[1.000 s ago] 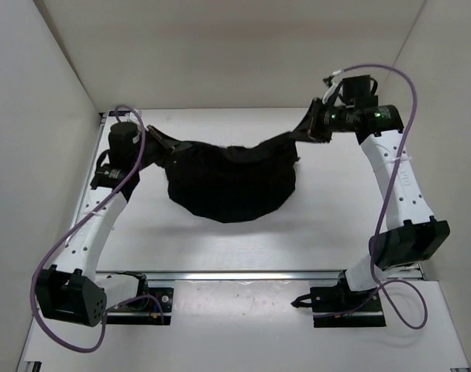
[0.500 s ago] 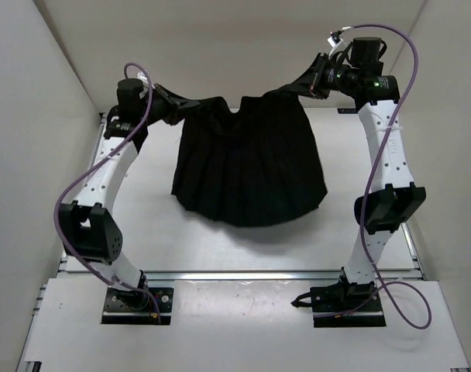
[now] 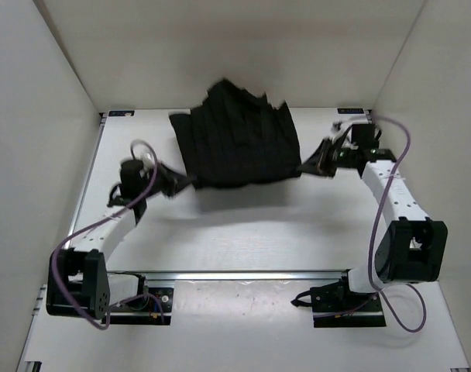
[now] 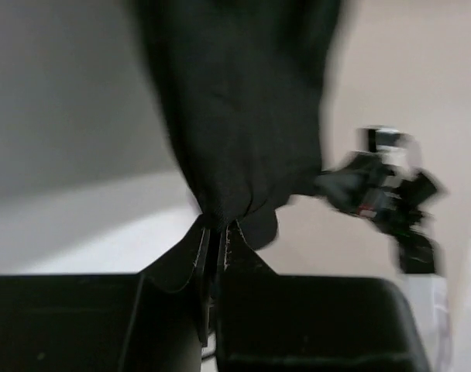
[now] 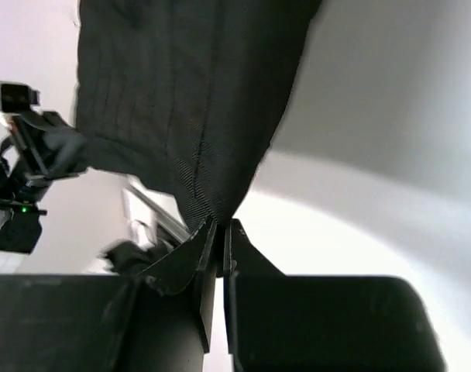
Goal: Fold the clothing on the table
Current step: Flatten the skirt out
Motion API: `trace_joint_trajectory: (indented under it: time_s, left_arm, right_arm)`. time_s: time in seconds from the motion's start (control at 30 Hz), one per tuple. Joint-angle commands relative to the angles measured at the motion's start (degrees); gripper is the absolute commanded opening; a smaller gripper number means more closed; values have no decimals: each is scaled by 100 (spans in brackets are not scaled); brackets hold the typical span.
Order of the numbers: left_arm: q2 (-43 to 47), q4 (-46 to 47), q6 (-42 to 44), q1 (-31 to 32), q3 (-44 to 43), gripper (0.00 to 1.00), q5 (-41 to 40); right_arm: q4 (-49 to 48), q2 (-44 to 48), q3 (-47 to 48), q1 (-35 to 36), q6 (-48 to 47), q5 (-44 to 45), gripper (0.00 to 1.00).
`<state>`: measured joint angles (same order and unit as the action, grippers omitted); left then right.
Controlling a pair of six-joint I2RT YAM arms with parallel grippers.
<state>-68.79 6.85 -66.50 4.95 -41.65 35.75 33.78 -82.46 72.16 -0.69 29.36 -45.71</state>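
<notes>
The clothing (image 3: 235,139), black and pleated, is stretched between my two grippers and billows up toward the back wall, off the table (image 3: 220,232). My left gripper (image 3: 185,182) is shut on its left corner, low over the table's left half. My right gripper (image 3: 309,166) is shut on its right corner. In the left wrist view the clothing (image 4: 243,116) bunches straight out of the shut left gripper (image 4: 218,229). From the right wrist, the clothing (image 5: 189,101) rises from the pinched right gripper (image 5: 220,225).
White walls (image 3: 57,116) close in the table on the left, back and right. A metal rail (image 3: 243,273) runs along the near edge, with both arm bases on its near side. The right arm (image 4: 383,194) shows blurred in the left wrist view.
Both arms have dropped from high at the back down toward the table and nearer to me. The clothing, hanging flat before, now swings up and back.
</notes>
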Motion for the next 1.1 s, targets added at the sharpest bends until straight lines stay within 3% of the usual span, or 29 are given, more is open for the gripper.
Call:
trace_joint_trajectory:
  time_s: [0.0, 0.07, 0.2, 0.5, 0.67, 0.8, 0.87, 0.93, 0.97, 1.03, 1.07]
  left_arm:
    - [-55, -358, 538, 23, 1559, 0, 38]
    - [-11, -1216, 1102, -20, 1878, 0, -76]
    - [278, -2055, 1876, 233, 2205, 3, -523]
    - [1332, -2793, 1789, 498, 2574, 4, -525]
    - [2185, -3128, 1483, 525, 2574, 0, -491]
    - [1925, -2936, 1350, 745, 1147, 0, -1034]
    - [1414, -2647, 1315, 438, 187, 0, -606]
    - [1115, -2243, 1245, 463, -1233, 0, -814]
    - [1088, -2145, 1297, 498, -1876, 0, -1050]
    - [1105, -1891, 1394, 568, -2528, 0, -1437]
    - [1157, -1898, 1351, 560, -2628, 0, -1691]
  right_arm:
    - [189, 151, -1044, 51, -580, 675, 0]
    - [401, 352, -1921, 209, -765, 922, 0]
    - [612, 695, -2873, 384, -784, 1318, 0]
    - [1244, 1125, -3735, 974, -572, 1820, 0]
    - [1490, 1627, -3885, 457, -817, 1479, 0]
    - [1151, 1767, -2825, 684, -671, 854, 0]
    - [747, 1777, -1958, 693, -512, 469, 0]
    - [272, 1995, -491, 981, -370, 912, 0]
    - [200, 2057, -188, 1296, -370, 1559, 0]
    - [-47, 2268, 411, 1458, -204, 2317, 0]
    - [-56, 2225, 413, 1127, 49, 2113, 0]
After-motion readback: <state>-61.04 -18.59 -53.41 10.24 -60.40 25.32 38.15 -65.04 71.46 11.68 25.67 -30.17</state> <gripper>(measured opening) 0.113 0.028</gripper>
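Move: Both hands already hold the skirt's near corners above the table, the skirt streaming forward between them. From the left hand its middle lies about 13 cm ahead and 15 cm to the right, roughly level; from the right hand about 11 cm ahead and 16 cm to the left. The bare near table they take the corners to lies straight behind each: some 17 cm back and 21 below the left, 19 back and 22 below the right. Keeping their pinch on the two corners, both hands swing the skirt down and back towards the near table, roughly 18–20 cm each way, fingers tipping down some 30 degrees, and ease along low there for about half a second. Then they whip up about 25 cm and forward about 15, the fingers tipping up again past their starting slant. ##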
